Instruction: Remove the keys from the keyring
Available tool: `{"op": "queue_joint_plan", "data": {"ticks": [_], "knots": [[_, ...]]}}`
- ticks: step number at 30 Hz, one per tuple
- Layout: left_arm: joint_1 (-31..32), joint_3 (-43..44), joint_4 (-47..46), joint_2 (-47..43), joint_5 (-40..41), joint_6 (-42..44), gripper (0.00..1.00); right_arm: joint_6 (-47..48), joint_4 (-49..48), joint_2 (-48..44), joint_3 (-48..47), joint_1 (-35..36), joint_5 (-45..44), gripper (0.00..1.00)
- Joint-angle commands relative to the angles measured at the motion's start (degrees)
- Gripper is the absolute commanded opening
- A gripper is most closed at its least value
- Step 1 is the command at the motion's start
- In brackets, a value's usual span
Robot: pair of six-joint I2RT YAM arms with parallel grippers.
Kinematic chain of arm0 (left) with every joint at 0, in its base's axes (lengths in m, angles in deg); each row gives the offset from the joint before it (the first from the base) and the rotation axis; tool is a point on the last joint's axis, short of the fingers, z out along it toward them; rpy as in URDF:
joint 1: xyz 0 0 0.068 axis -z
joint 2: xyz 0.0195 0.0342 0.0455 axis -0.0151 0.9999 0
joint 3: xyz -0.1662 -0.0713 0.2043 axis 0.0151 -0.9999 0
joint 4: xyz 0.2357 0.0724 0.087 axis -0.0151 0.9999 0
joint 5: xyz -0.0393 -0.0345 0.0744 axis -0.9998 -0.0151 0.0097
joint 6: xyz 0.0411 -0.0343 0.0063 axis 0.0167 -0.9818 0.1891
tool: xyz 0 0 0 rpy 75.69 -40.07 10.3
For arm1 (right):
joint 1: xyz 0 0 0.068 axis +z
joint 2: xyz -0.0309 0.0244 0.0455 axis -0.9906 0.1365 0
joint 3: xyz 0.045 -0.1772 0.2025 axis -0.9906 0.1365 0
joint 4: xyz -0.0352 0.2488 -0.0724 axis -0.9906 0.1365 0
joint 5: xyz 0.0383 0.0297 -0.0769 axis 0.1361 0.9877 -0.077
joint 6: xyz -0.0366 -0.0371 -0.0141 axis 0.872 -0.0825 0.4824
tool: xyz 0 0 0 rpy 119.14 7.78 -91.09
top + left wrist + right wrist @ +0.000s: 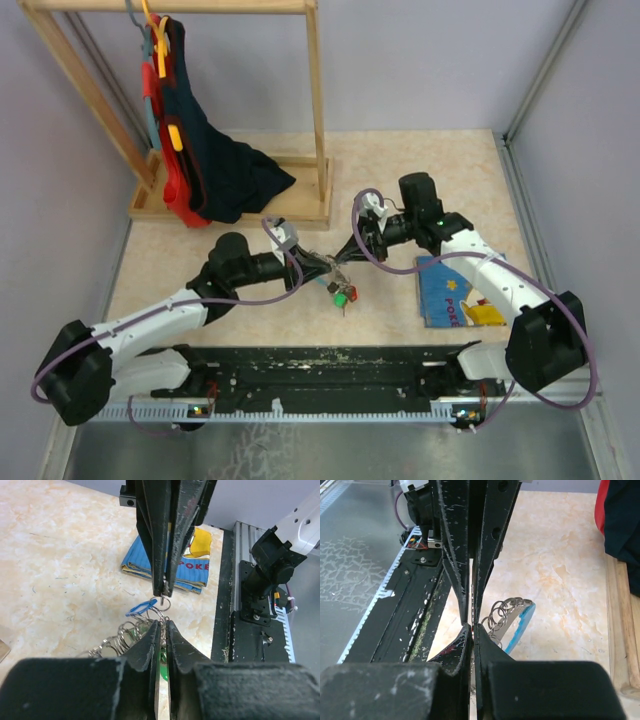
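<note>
The keyring [335, 268] hangs above the table between my two grippers. A green key [340, 297] and a red key [351, 294] dangle below it. My right gripper [163, 591] comes from the far side and is shut on a small ring. My left gripper [163, 624] faces it tip to tip. Its jaws stand a thin slit apart with a ring loop at their tips, and I cannot tell whether they pinch it. The silvery rings [125, 635] and the blue patch [140, 607] spread to the left. The green key [163, 655] shows through the slit. In the right wrist view the rings [500, 615] and strap [520, 625] sit beside my right gripper [472, 626].
A folded blue printed cloth [460, 295] lies on the table to the right, under the right arm. A wooden clothes rack [320, 120] with dark and red garments [200, 160] stands at the back left. The black base rail [320, 365] runs along the near edge.
</note>
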Motion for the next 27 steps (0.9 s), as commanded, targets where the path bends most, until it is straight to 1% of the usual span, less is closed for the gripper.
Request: {"op": "queue_joint_plan", "data": {"ticks": [1,3,4,7,10,12,20,23,27], "knots": [[-0.3,-3.1,-7.9,-2.7,-1.4,0.9,0.19,-4.1,-6.3,-0.4,-0.4,-0.6,1.8,0.00],[-0.3,-4.8,-10.8,-3.2,-2.8,1.1,0.27,-5.4,-7.6,-0.4,-0.2,-0.5,1.5,0.00],[-0.2,-5.7,-12.1,-3.4,-3.3,1.2,0.29,-6.1,-8.1,-0.4,0.0,-0.6,1.3,0.00],[-0.1,-10.4,-19.2,-3.4,-2.2,0.9,0.33,-6.7,-8.7,-0.4,0.1,-0.6,1.1,0.00],[0.2,-14.8,-28.5,-1.8,-0.8,0.7,0.35,-7.1,-9.2,-0.3,0.3,-0.6,1.1,0.00],[0.6,-16.4,-33.9,0.1,-0.1,0.8,0.36,-7.4,-9.5,-0.2,0.5,-0.6,1.0,0.00],[4.5,-18.0,-47.7,6.9,5.4,3.0,0.37,-7.8,-10.1,0.1,0.7,-0.6,0.5,0.00],[5.9,-18.5,-51.8,9.2,9.2,3.7,0.36,-7.9,-10.1,0.2,0.7,-0.6,0.5,0.00],[6.5,-18.6,-53.7,11.4,13.2,3.6,0.35,-7.9,-10.2,0.2,0.7,-0.6,0.6,0.00]]}}
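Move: The hanging bunch of key rings lies close by the left fingertips, about 2 cm back, 2 cm to the right and 3 cm below that hand point. The green key hangs farther down, roughly 4 cm back, 3 cm right and 7 cm below it. The right fingertips, gripping metal at the keyring's top, stand some 3 cm to the left hand's right, level fore and aft and 1 cm higher. From the right hand the key rings hang about 2 cm back, 1 cm left and 4 cm below. Open the left gripper to about a third while drawing it back some 2 cm and a little left, dip about 3 cm, then bring it up and right again so that the parted fingertips come in at the key rings. Tilt the fingertips up about 15 degrees and roll its forward side up as much. Keep the right fingers shut on the keyring, almost still. ##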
